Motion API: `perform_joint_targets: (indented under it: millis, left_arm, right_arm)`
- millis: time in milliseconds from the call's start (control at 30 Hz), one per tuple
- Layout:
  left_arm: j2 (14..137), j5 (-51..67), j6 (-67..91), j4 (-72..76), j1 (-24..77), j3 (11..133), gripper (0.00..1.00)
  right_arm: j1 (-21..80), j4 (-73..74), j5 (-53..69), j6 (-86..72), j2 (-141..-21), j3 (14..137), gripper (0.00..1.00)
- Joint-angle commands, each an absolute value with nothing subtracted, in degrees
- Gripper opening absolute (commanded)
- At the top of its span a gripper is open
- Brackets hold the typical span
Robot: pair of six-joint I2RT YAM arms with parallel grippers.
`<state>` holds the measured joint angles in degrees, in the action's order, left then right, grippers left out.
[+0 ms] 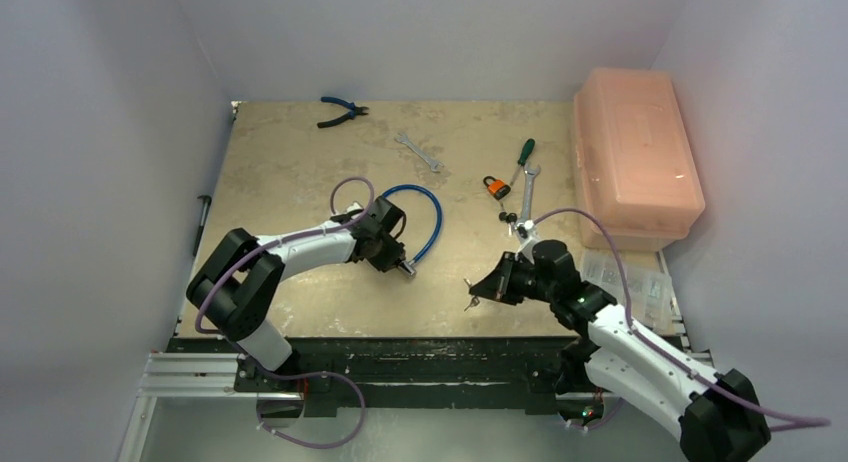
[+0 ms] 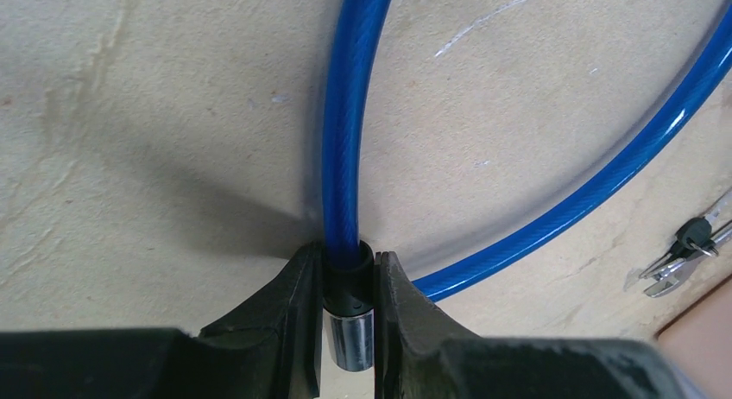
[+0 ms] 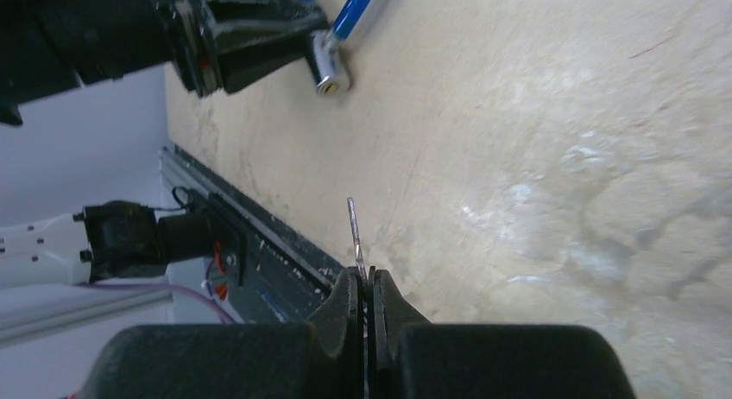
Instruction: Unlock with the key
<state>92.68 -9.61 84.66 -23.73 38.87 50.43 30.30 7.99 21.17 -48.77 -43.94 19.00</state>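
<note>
A blue cable lock [image 1: 428, 208] lies looped on the table. My left gripper [image 1: 400, 259] is shut on its end, the fingers [image 2: 302, 295] clamping the black collar and silver cylinder [image 2: 350, 326], with the blue cable [image 2: 345, 140] running away from them. My right gripper [image 1: 483, 288] is shut on a thin metal key [image 3: 354, 231], whose blade sticks out past the fingertips [image 3: 347, 288]. In the right wrist view the silver cylinder [image 3: 329, 71] shows its brass keyhole face. It is held by the left gripper [image 3: 304, 32], well apart from the key's tip.
An orange padlock [image 1: 495, 188], a green-handled screwdriver [image 1: 523, 154], two wrenches [image 1: 417, 152] [image 1: 527, 187] and blue pliers [image 1: 342, 110] lie farther back. A pink lidded box [image 1: 635, 162] stands at the right. More keys [image 2: 695, 237] lie near the cable.
</note>
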Motion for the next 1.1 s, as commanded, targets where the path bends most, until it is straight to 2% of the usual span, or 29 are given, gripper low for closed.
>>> perform_joint_targets:
  millis: [0,533,1067]
  left_arm:
    - [93.0,-4.8,84.2,-17.4,37.9,49.4,0.0]
    - [90.3,-1.8,82.1,-14.0,35.9,46.4,0.0]
    - [90.7,-0.3,82.1,-12.3,35.6,45.6,0.0]
  right_arm:
    - [37.0,-4.6,20.8,-54.5,-47.8,18.1,0.0]
    - [41.5,-34.4,21.4,-59.4,-69.8,16.2,0.0]
    - [42.8,-44.2,21.5,-59.6,-82.8,18.7,0.0]
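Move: The lock's barrel, keyhole towards my right hand, is about 14 cm to the left of the right hand's key, 7 cm ahead and some 7 cm lower. My left hand already grips the lock's collar, with the barrel about 2 cm to its right and 1 cm back. From the right hand, the blue cable loop's middle is some 17 cm left and 18 cm ahead; the loose keys lie 8 cm right and 21 cm ahead. I carry the pinched key left towards the keyhole, about 9 cm, sinking some 4 cm on the way, while the right wrist turns roughly 10 degrees, left side rising. My left hand keeps its pinch on the lock's collar, edges about a centimetre right to meet the key and rolls some 10 degrees, its right side coming up. ##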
